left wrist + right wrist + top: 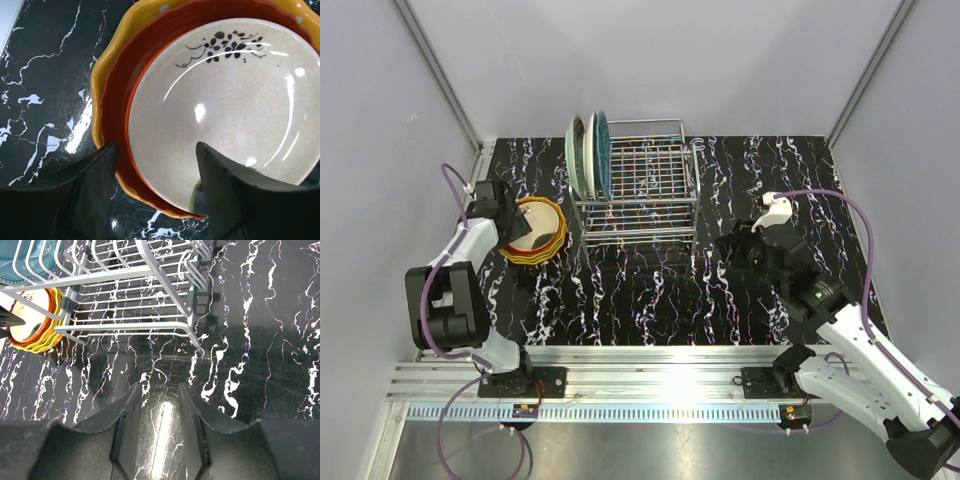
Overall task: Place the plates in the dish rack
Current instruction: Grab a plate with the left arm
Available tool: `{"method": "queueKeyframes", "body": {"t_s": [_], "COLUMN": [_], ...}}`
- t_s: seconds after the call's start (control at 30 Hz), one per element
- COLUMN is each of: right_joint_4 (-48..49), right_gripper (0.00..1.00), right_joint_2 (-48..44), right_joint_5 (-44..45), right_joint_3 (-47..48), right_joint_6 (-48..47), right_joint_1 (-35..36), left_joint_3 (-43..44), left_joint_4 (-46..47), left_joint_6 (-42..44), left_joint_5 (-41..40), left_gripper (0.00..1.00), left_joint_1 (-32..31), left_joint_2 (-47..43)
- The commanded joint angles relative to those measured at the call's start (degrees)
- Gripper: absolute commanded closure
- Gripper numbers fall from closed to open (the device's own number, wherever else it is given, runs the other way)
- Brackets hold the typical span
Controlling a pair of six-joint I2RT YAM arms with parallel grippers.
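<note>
A stack of plates (542, 230) lies flat on the table left of the dish rack (638, 185). Its top plate is cream with a black flower sprig (230, 105), over a red-orange plate (117, 95) and a yellow one (98, 105). My left gripper (156, 147) is open and straddles the stack's near rim, one finger (97, 175) outside it and the other (220, 175) over the cream plate. A mint green plate (577, 155) and a teal plate (601, 150) stand upright in the rack's left slots. My right gripper (159, 390) is open and holds nothing, high over the table right of the rack (130, 295).
The black marbled table (650, 300) ends in grey walls at the back and sides, with a metal rail (650, 360) along the near edge. The rack's right slots hold no plates. Purple cables loop from both arms.
</note>
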Motion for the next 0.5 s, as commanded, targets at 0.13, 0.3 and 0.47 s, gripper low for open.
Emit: {"method": "queueKeyframes", "body": {"t_s": [0.13,0.3,0.47], "right_joint_4": [1.2,1.2,0.9], "right_gripper": [0.58,0.58,0.58], "right_joint_2": [-1.4,-1.6,-1.8], "right_joint_5": [0.0,0.1,0.1], "right_joint_3": [0.0,0.0,0.1], "right_joint_6": [0.1,0.1,0.1], "right_joint_1": [-0.3,-0.3,-0.2], "left_joint_3": [-0.2,-0.3,-0.2], "left_joint_4": [-1.1,-1.1,-2.0], "left_joint_6": [0.0,-0.2,-0.5], "left_joint_5": [-3.6,-4.3,-6.2], "left_gripper": [0.39,0.65,0.82], "left_joint_1": [0.4,0.4,0.4], "left_joint_2": [1.4,1.1,-0.1]}}
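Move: The white plate lies on top of the stack, its middle about 3 cm ahead of the left hand, 5 cm to its right and 1 cm lower, with its near-left rim between the open fingers. The dish rack's middle is roughly 28 cm right and 9 cm ahead. The teal plate standing in it is about 20 cm right and 13 cm ahead. From the right hand, the white plate lies some 44 cm left, 12 cm ahead and 16 cm lower. Easing left about 1 cm and down about half a centimetre, the left hand closes its fingers from about two-thirds open to under a third, over the white plate's near-left rim. One finger comes in at the outside edge, above the red plate, and the other over the white face, seeming to pinch the rim between them. The wrist barely turns. ##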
